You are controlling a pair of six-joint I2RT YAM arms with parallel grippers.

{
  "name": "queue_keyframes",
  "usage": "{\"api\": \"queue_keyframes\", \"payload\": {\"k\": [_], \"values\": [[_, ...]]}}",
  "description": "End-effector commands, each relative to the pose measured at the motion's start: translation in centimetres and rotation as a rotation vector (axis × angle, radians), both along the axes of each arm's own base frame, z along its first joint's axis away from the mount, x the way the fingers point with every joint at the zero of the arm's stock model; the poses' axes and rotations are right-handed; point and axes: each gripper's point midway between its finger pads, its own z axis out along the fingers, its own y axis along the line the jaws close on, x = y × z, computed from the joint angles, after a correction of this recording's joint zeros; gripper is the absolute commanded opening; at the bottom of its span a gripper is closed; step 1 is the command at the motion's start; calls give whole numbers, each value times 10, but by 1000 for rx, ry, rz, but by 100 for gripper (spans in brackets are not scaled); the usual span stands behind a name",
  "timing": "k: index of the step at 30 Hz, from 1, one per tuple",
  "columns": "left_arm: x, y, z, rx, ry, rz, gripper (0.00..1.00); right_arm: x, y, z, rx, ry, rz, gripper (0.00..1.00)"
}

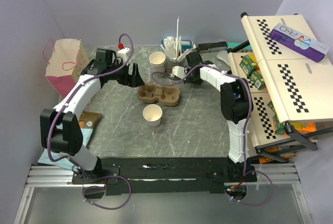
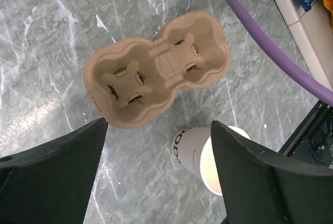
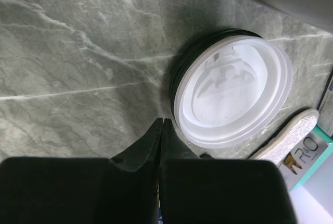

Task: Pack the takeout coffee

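Note:
An off-white paper cup (image 1: 152, 115) stands open-topped on the marble table in front of the brown cardboard tray (image 1: 159, 95). A second paper cup (image 1: 157, 60) stands behind the tray. My left gripper (image 1: 132, 76) hangs open just left of the tray; its wrist view shows the tray (image 2: 156, 67) ahead and the near cup (image 2: 195, 151) partly behind the right finger (image 2: 260, 177). My right gripper (image 1: 192, 60) is at the back by the straw cup. It is shut on nothing, fingertips (image 3: 162, 122) beside a white plastic lid (image 3: 231, 91) on a dark stack.
A grey cup of straws and stirrers (image 1: 177, 47) stands at the back. A pink paper bag (image 1: 65, 65) sits at the far left. A checkered shelf unit (image 1: 281, 78) with boxes fills the right side. A purple cable (image 2: 270, 52) crosses the left wrist view.

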Motion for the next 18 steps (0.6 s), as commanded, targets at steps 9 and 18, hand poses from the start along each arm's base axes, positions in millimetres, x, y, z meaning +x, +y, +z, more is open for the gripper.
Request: {"api": "queue_keyframes", "payload": {"k": [9,18], "values": [[6,-5,19,-28,-62,-15,87,13,6,47,-6,-85,74,0],[8,-5,21,-25,-63,-13,87,17,-7,32,-119,-107,149,24]]}}
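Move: The white lid, lying on black ones, is about 5 cm ahead of the right hand and 1 cm to its left, about 1 cm lower. The straw canister stands roughly 7 cm ahead and 11 cm left of that hand; the cup carrier is some 16 cm left and 5 cm back. From the left hand, the white lid is about 25 cm right, 5 cm ahead and 15 cm down. The right hand eases about 1 cm forward towards the white lid, rising then dipping, its shut fingers parting partway. ##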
